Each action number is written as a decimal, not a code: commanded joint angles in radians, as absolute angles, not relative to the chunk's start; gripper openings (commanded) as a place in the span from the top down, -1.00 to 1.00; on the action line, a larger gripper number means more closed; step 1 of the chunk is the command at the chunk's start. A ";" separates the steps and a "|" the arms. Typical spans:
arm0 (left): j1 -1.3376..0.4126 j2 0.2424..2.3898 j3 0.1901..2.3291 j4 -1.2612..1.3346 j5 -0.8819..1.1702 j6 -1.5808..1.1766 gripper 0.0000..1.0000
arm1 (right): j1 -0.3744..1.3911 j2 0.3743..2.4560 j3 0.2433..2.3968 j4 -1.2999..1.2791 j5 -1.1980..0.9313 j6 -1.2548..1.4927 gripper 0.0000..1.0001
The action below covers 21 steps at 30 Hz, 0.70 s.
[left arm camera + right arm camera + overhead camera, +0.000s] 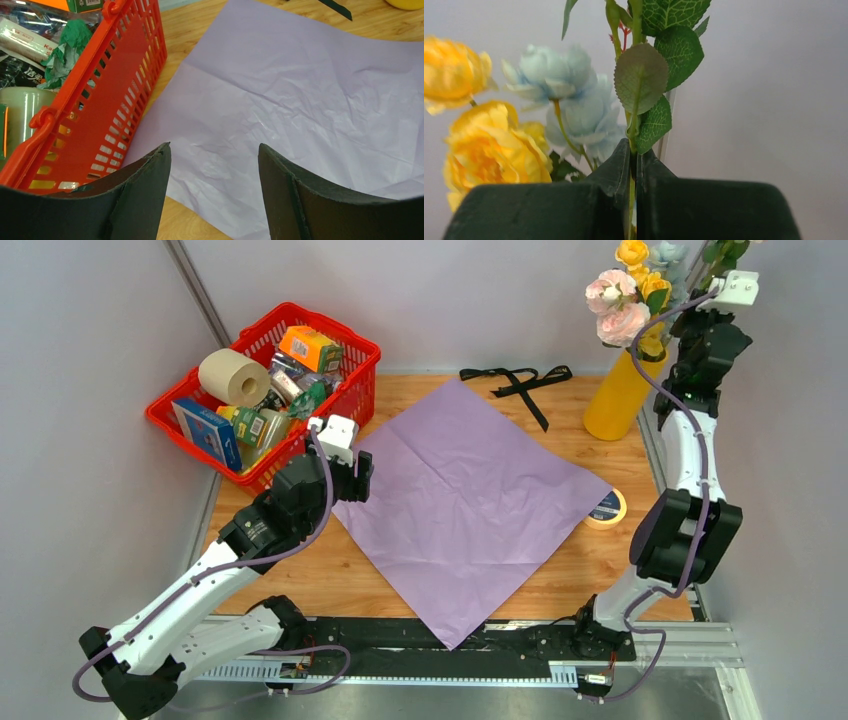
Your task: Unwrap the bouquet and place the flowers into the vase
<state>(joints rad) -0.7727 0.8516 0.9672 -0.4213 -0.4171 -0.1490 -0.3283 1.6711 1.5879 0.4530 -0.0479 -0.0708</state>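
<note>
The bouquet is undone: its lilac wrapping paper (465,500) (280,100) lies spread flat on the wooden table, and the black ribbon (520,382) lies loose behind it. Pink, yellow and pale blue flowers (630,295) stand in the mustard-yellow vase (622,395) at the far right. My right gripper (712,270) (634,160) is raised beside the blooms, shut on a thin green leafy stem (633,125). Yellow blooms (489,145) and blue blooms (569,100) sit just left of it. My left gripper (360,478) (215,147) hangs open and empty over the paper's left corner.
A red basket (300,455) (115,90) full of packets and a beige paper roll (233,377) stands at the back left, close to my left gripper. A yellow tape ring (607,508) lies by the paper's right corner. Grey walls close the back and sides.
</note>
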 commanded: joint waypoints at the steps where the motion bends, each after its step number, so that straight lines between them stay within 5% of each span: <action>1: -0.776 0.836 0.963 -0.379 -0.416 -0.130 -0.44 | -0.330 1.695 1.556 0.494 -0.086 -0.052 1.00; 14: -0.776 0.835 0.962 -0.380 -0.416 -0.130 -0.44 | -0.328 1.698 1.394 0.515 -0.106 -0.006 1.00; 21: -0.776 0.830 0.962 -0.380 -0.417 -0.132 -0.44 | -0.328 1.655 1.348 0.509 -0.074 0.023 0.39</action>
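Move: The right hand holds the last flower's stem above the vase; the mouth of the vase lies about 16 cm below it, some 4 cm ahead and 4 cm to its left. The yellow flowers already in the vase stand roughly 6 cm ahead and 8 cm left, about level with the hand; the pink roses are about 12 cm left and 2 cm ahead, slightly lower. From the idle left hand, the mouth is around 27 cm ahead and 54 cm right, near its own height. Still pinching the stem, the right hand lowers the last flower by about 13 cm towards the vase's mouth, easing some 2 cm forward early on and then sinking almost straight down. The fingers tip down by about 15 degrees with a slight roll, and right at the end they part a little around the stem. ##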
